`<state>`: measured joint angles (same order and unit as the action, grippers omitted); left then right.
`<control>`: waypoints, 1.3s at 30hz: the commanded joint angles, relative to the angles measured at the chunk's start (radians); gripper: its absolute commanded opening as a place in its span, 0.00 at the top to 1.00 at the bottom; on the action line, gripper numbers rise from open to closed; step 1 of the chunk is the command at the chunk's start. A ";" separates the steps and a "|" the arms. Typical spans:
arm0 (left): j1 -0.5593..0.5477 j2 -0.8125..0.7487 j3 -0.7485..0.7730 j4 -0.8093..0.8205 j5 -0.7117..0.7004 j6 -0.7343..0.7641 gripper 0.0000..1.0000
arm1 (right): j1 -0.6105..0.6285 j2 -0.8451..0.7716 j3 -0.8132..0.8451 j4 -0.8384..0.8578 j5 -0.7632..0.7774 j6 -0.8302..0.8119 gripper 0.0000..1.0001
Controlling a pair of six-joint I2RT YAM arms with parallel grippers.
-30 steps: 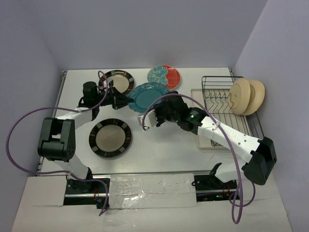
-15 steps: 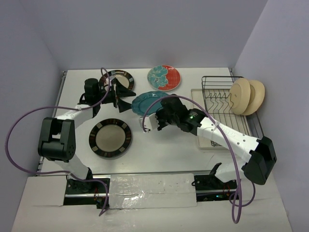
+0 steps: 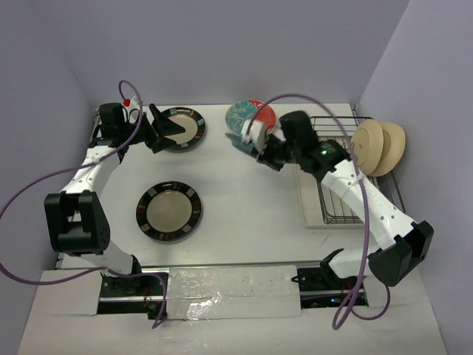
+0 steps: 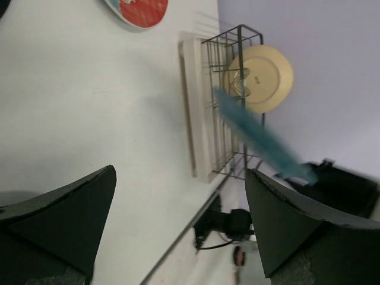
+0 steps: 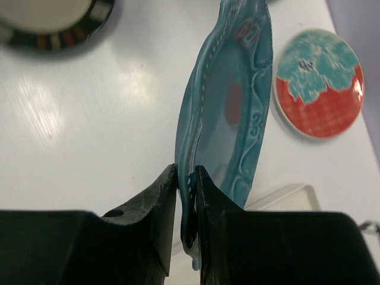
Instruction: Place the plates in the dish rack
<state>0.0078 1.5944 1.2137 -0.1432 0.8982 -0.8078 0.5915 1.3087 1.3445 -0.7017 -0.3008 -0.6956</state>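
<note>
My right gripper [image 5: 186, 178] is shut on the rim of the scalloped teal plate [image 5: 228, 113], which hangs on edge above the table. From above, that plate [image 3: 239, 139] and the right gripper [image 3: 255, 144] sit just in front of the red flowered plate [image 3: 255, 112], left of the dish rack [image 3: 347, 166]. Two cream-tan plates [image 3: 367, 146] stand in the rack's far end. My left gripper [image 3: 167, 129] is open and holds nothing, over the left rim of a striped plate [image 3: 181, 127]. A second striped plate [image 3: 168, 211] lies flat near the front left.
The left wrist view looks across the table to the rack [image 4: 225, 119], a cream-tan plate [image 4: 261, 77], the blurred teal plate [image 4: 261, 139] and the red plate [image 4: 139, 9]. The rack's cream tray base [image 5: 285, 196] shows under the teal plate. Purple cables arc over both arms.
The left gripper opened, let go of the teal plate and drew back a little to the left. The right arm carried the teal plate up and toward the back right, nearer the rack.
</note>
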 commanded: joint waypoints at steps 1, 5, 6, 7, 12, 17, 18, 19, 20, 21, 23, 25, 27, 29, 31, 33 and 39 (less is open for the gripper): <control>-0.011 -0.083 0.040 -0.141 -0.088 0.223 0.01 | -0.129 -0.085 0.136 0.099 -0.168 0.321 1.00; -0.011 -0.132 0.026 -0.145 -0.104 0.294 0.01 | -0.316 -0.075 0.214 0.073 -0.299 0.479 1.00; -0.011 -0.145 0.021 -0.150 -0.098 0.305 0.01 | -0.406 -0.071 0.232 0.055 -0.326 0.504 1.00; -0.011 -0.151 0.020 -0.154 -0.091 0.314 0.01 | -0.454 -0.065 0.252 0.042 -0.378 0.542 1.00; -0.028 -0.212 -0.026 -0.116 -0.084 0.318 0.01 | -0.746 -0.008 0.398 -0.062 -0.532 0.587 1.00; -0.049 -0.229 -0.052 -0.098 -0.062 0.326 0.01 | -1.038 0.093 0.551 -0.188 -0.688 0.591 1.00; -0.049 -0.229 -0.051 -0.101 -0.059 0.329 0.01 | -1.064 0.110 0.577 -0.206 -0.695 0.579 1.00; -0.051 -0.228 -0.051 -0.102 -0.056 0.335 0.01 | -1.102 0.133 0.608 -0.243 -0.698 0.526 1.00; -0.051 -0.226 -0.043 -0.105 -0.050 0.338 0.01 | -1.116 0.185 0.677 -0.310 -0.696 0.503 1.00; -0.051 -0.218 -0.040 -0.113 -0.035 0.343 0.01 | -1.128 0.210 0.706 -0.338 -0.704 0.487 1.00; -0.051 -0.212 -0.033 -0.113 -0.028 0.341 0.01 | -1.154 0.291 0.792 -0.421 -0.702 0.440 1.00; -0.051 -0.203 -0.028 -0.108 -0.016 0.334 0.01 | -1.161 0.351 0.849 -0.464 -0.692 0.392 1.00; -0.051 -0.198 -0.026 -0.102 -0.015 0.328 0.01 | -1.161 0.374 0.860 -0.484 -0.670 0.375 1.00; -0.051 -0.195 -0.025 -0.099 -0.010 0.325 0.01 | -1.161 0.397 0.867 -0.493 -0.656 0.354 1.00; -0.051 -0.192 -0.028 -0.101 -0.010 0.328 0.01 | -1.159 0.415 0.864 -0.499 -0.650 0.341 1.00; -0.051 -0.185 -0.029 -0.101 -0.010 0.328 0.01 | -1.161 0.425 0.854 -0.510 -0.655 0.332 1.00; -0.051 -0.166 -0.023 -0.093 0.002 0.320 0.01 | -1.162 0.432 0.780 -0.479 -0.644 0.334 1.00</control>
<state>-0.0402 1.4197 1.1633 -0.2718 0.8688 -0.4923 -0.5682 1.7771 2.1201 -1.2575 -0.8757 -0.3447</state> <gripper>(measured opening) 0.993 0.225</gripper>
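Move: My right hand holds the teal plate; its place is the free slot in the dish rack beside the cream plates, some 33 cm to the right, 5 cm farther out and about 12 cm lower. The two cream plates stand about 40 cm to the right and 2 cm ahead. The red-and-teal plate lies roughly 13 cm straight ahead, 22 cm down. From my empty left hand the slot is about 57 cm right and 1 cm ahead, 10 cm lower. In one quick swing of some 32 cm I carry the teal plate rightward and a little forward with my right hand, climbing about 14 cm on the way, then sinking half of that above the slot. I keep the plate's rim pinched and roll the wrist some 65 degrees clockwise, bringing it upright beside the cream plates. My left hand draws back about 5 cm, rolling slightly, fingers still open. ##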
